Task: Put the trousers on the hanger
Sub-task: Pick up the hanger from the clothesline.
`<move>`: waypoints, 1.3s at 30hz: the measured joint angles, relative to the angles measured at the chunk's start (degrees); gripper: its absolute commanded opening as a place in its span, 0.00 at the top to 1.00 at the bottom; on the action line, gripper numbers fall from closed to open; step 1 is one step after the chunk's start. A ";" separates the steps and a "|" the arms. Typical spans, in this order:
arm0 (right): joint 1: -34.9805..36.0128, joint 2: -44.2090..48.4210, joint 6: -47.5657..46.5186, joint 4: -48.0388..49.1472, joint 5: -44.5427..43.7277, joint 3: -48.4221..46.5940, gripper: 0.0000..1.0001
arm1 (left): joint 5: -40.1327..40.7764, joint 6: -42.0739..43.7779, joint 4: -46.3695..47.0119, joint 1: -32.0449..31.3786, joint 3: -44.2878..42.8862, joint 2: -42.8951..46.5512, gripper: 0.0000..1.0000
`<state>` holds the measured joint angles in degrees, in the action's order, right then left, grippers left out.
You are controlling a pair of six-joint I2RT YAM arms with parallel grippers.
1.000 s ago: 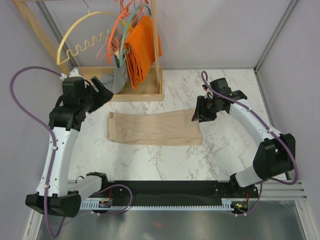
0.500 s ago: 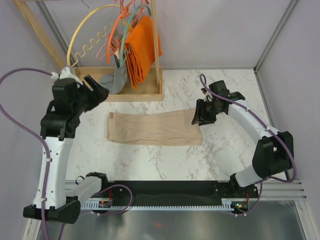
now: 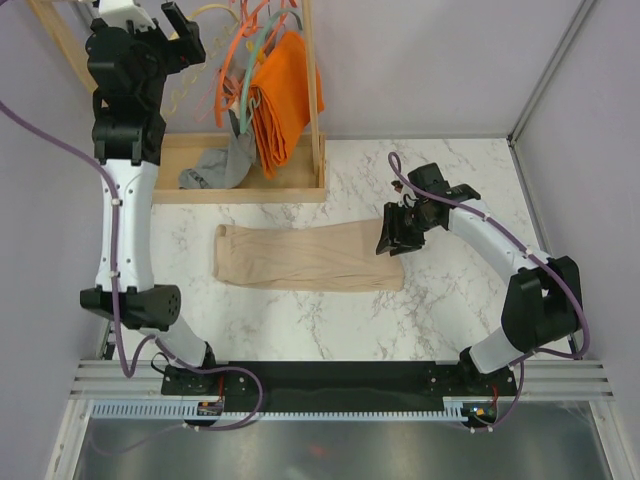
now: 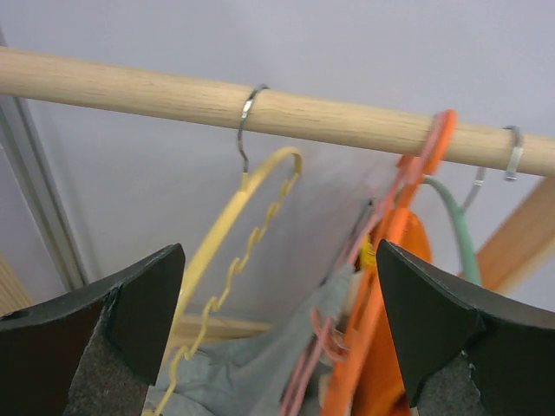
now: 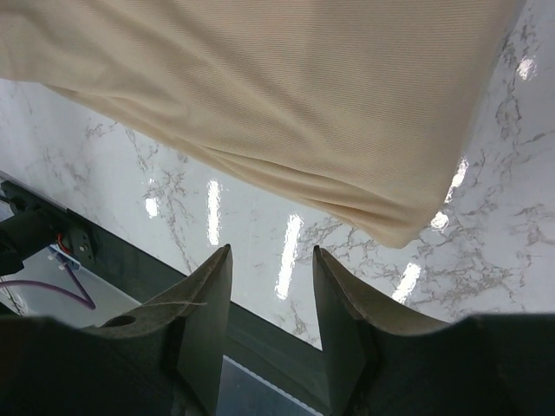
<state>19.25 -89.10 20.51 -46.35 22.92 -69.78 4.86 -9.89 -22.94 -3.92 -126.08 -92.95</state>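
Observation:
The trousers (image 3: 305, 258) lie folded flat on the marble table, beige and thin; the right wrist view shows their edge (image 5: 286, 104). The pale yellow hanger (image 4: 227, 221) hangs by its thin hook from the wooden rod (image 4: 130, 87), its wavy bar running down to the left. My left gripper (image 4: 279, 251) is raised high at the rack (image 3: 178, 30), open wide. The hanger lies beyond its fingers, and nothing is between them. My right gripper (image 3: 390, 238) hovers over the right end of the trousers, open (image 5: 271, 253) and holding nothing.
On the same rod hang orange hangers (image 4: 416, 173) and a teal hanger (image 4: 455, 221). An orange cloth (image 3: 285, 95) drapes from them. A grey garment (image 3: 215, 170) lies on the rack's wooden base (image 3: 290, 190). Metal frame posts stand at the table's corners.
My left arm has swung up and back to the rod and its jaws have opened wider. The yellow hanger has shifted right. My right gripper has moved slightly left over the trousers' end.

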 measured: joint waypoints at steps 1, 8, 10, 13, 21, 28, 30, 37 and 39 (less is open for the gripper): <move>0.00 0.02 -0.22 0.02 -0.13 0.00 0.50 | 0.52 1.09 1.05 0.52 -1.60 -2.27 0.00; 0.00 0.02 -1.42 -0.09 -1.68 -0.44 0.50 | 3.19 4.94 2.91 5.01 -2.93 -10.05 0.00; 0.00 0.02 -1.75 -0.09 -2.10 -1.29 0.50 | 4.04 5.66 3.30 5.77 -2.86 -10.84 0.01; 0.00 0.00 -2.03 -0.07 -2.34 -2.86 0.51 | 4.24 6.82 4.35 6.34 -2.01 -10.93 0.04; 0.00 -1.86 -2.32 -0.09 -2.43 -5.05 0.51 | 0.35 8.04 5.51 6.49 3.15 -10.93 0.35; 0.00 -2.45 -2.29 -0.33 -2.71 -5.05 0.51 | -4.04 7.19 5.38 6.47 5.55 -10.93 0.63; 0.00 -2.47 -2.29 -0.48 -2.91 -5.05 0.51 | -4.37 6.69 5.38 6.47 5.53 -10.82 0.67; 0.00 -2.45 -2.10 -0.48 -3.37 -5.05 0.50 | -5.11 2.86 3.65 6.16 3.93 -9.73 0.98; 0.00 -2.45 -2.01 -0.50 -3.41 -5.05 0.51 | -4.42 1.33 3.30 6.21 3.89 -8.94 0.98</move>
<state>19.25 -91.55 18.50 -46.85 19.51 -74.83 0.45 -8.56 -19.64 2.28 -122.19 -101.89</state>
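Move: The yellow hanger hangs by its hook just past the open left fingers, its middle about 12 cm ahead, 3 cm left and 6 cm lower. The wooden rod runs across some 12 cm ahead, dead centre and 8 cm above the hand, and the orange hanger hangs about 15 cm ahead, 6 cm right and 7 cm below. From the right hand the yellow hanger is roughly 30 cm forward, 43 cm left and 38 cm higher. The left hand dips under the rod towards the yellow hanger, about 9 cm forward and 11 cm down, first swinging some 7 cm left with the wide-open fingers turning left, then easing back right and tipping down some 10 degrees as they close and pinch the hanger's thick near arm below the hook. With the fingers nearly shut on it, the hand starts up and back by about 2 cm, while the right hand, empty and half open, shifts a couple of centimetres forward near the trousers. ##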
